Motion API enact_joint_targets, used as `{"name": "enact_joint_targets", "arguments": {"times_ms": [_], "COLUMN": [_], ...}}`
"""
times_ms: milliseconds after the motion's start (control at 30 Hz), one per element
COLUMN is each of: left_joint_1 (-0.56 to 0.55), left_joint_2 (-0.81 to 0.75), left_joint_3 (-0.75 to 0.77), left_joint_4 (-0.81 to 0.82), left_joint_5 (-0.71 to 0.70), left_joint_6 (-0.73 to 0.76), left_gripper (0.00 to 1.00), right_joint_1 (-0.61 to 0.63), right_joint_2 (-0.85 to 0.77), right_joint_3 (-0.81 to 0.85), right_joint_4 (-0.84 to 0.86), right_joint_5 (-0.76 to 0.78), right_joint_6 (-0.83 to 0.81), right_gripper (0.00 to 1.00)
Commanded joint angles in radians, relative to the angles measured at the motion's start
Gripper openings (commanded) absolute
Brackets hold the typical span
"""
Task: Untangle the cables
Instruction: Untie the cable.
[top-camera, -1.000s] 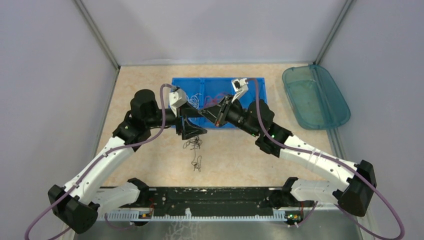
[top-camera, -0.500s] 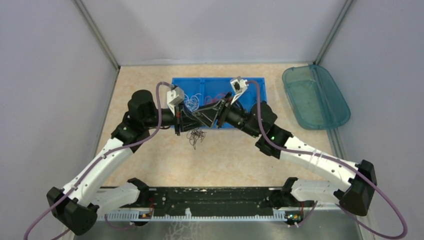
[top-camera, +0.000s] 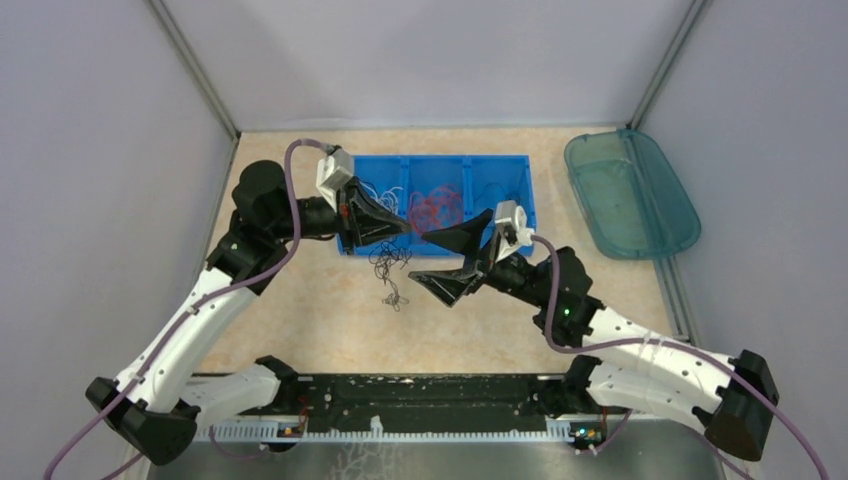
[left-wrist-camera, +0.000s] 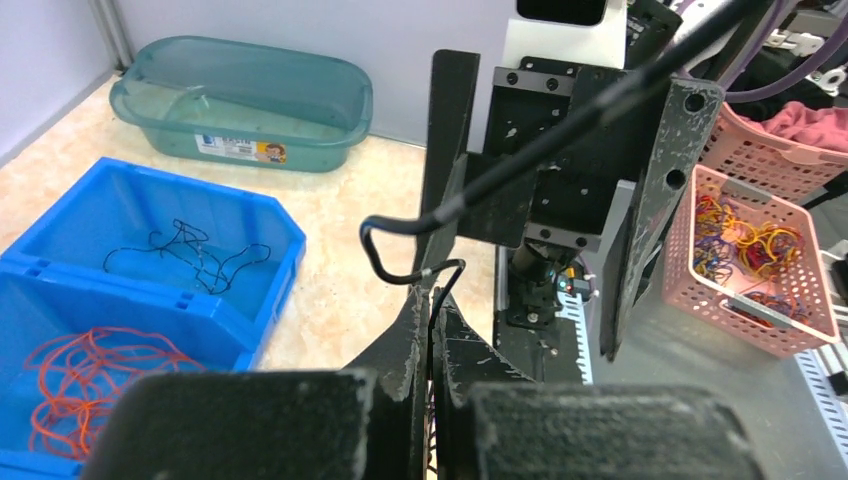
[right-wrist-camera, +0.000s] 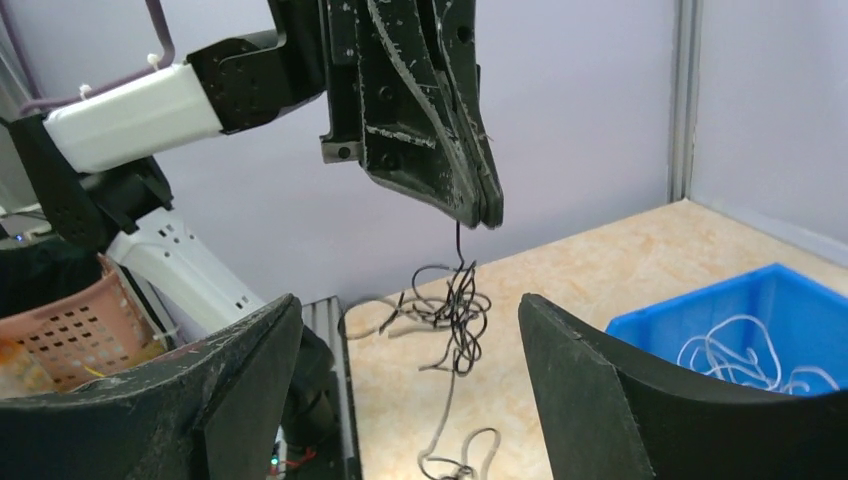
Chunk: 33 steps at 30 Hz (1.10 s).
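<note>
My left gripper is shut on a strand of a black cable tangle, which hangs from its tips just in front of the blue bin; the lowest loop reaches the table. In the left wrist view the black cable runs down between the closed fingers of the left gripper. My right gripper stands open just right of the tangle, holding nothing. From the right wrist the tangle dangles between the spread tips of the right gripper. The bin holds white cables, red cables and black cables.
A teal tub sits at the far right of the table. A pink basket with coloured bands stands beyond the near edge. The black base rail runs along the front, and grey walls close in the sides.
The left gripper shut on the black tangle and rose, lifting it. The right gripper let go, opened wide and drew back toward the near right.
</note>
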Motion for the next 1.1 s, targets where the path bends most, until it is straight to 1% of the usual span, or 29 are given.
{"name": "enact_joint_targets", "arguments": {"times_ms": [0, 133, 200, 367, 467, 633, 800, 1067], "left_joint_1": [-0.003, -0.002, -0.002, -0.002, -0.002, -0.003, -0.002, -0.002], "left_joint_2": [0.017, 0.012, 0.011, 0.016, 0.031, 0.072, 0.107, 0.143], "left_joint_3": [0.051, 0.060, 0.062, 0.076, 0.099, 0.178, 0.252, 0.346], "left_joint_4": [0.019, 0.038, 0.045, 0.063, 0.080, 0.119, 0.139, 0.154], "left_joint_5": [0.057, 0.065, 0.076, 0.094, 0.111, 0.122, 0.128, 0.118], "left_joint_6": [-0.079, -0.119, -0.135, -0.175, -0.203, -0.245, -0.258, -0.254], "left_gripper": [0.00, 0.00, 0.01, 0.01, 0.01, 0.01, 0.01, 0.00], "right_joint_1": [0.009, 0.009, 0.008, 0.010, 0.016, 0.022, 0.026, 0.028], "right_joint_2": [0.090, 0.197, 0.248, 0.366, 0.421, 0.483, 0.531, 0.559], "right_joint_3": [0.127, 0.176, 0.191, 0.233, 0.262, 0.283, 0.273, 0.187], "right_joint_4": [0.120, 0.222, 0.296, 0.398, 0.459, 0.554, 0.599, 0.631], "right_joint_5": [-0.075, -0.096, -0.097, -0.120, -0.136, -0.146, -0.181, -0.174], "right_joint_6": [-0.117, -0.115, -0.098, -0.069, -0.061, -0.002, 0.070, 0.122], "right_gripper": [0.78, 0.69, 0.67, 0.61, 0.53, 0.44, 0.39, 0.30]}}
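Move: Hanging from the shut left fingers, the tangled black cable has its clump about 8 cm below the left hand, 1 cm back and 1 cm left of it. From the open right hand the clump lies some 7 cm left, 3 cm ahead and 6 cm below; the left fingertips are about 5 cm left, 4 cm ahead and 2 cm above. Far below the right hand, some 33 cm down and 25 cm ahead, lie the red cable (2 cm right) and the white cable (9 cm left). Reaching left about 9 cm towards the black clump, the right hand also climbs and edges forward a little, its fingers closing from wide to about a third open around the hanging strands. The left hand keeps its pinch on the cable and lifts it some 9 cm, slowly at first and then faster, drawing slightly back. ##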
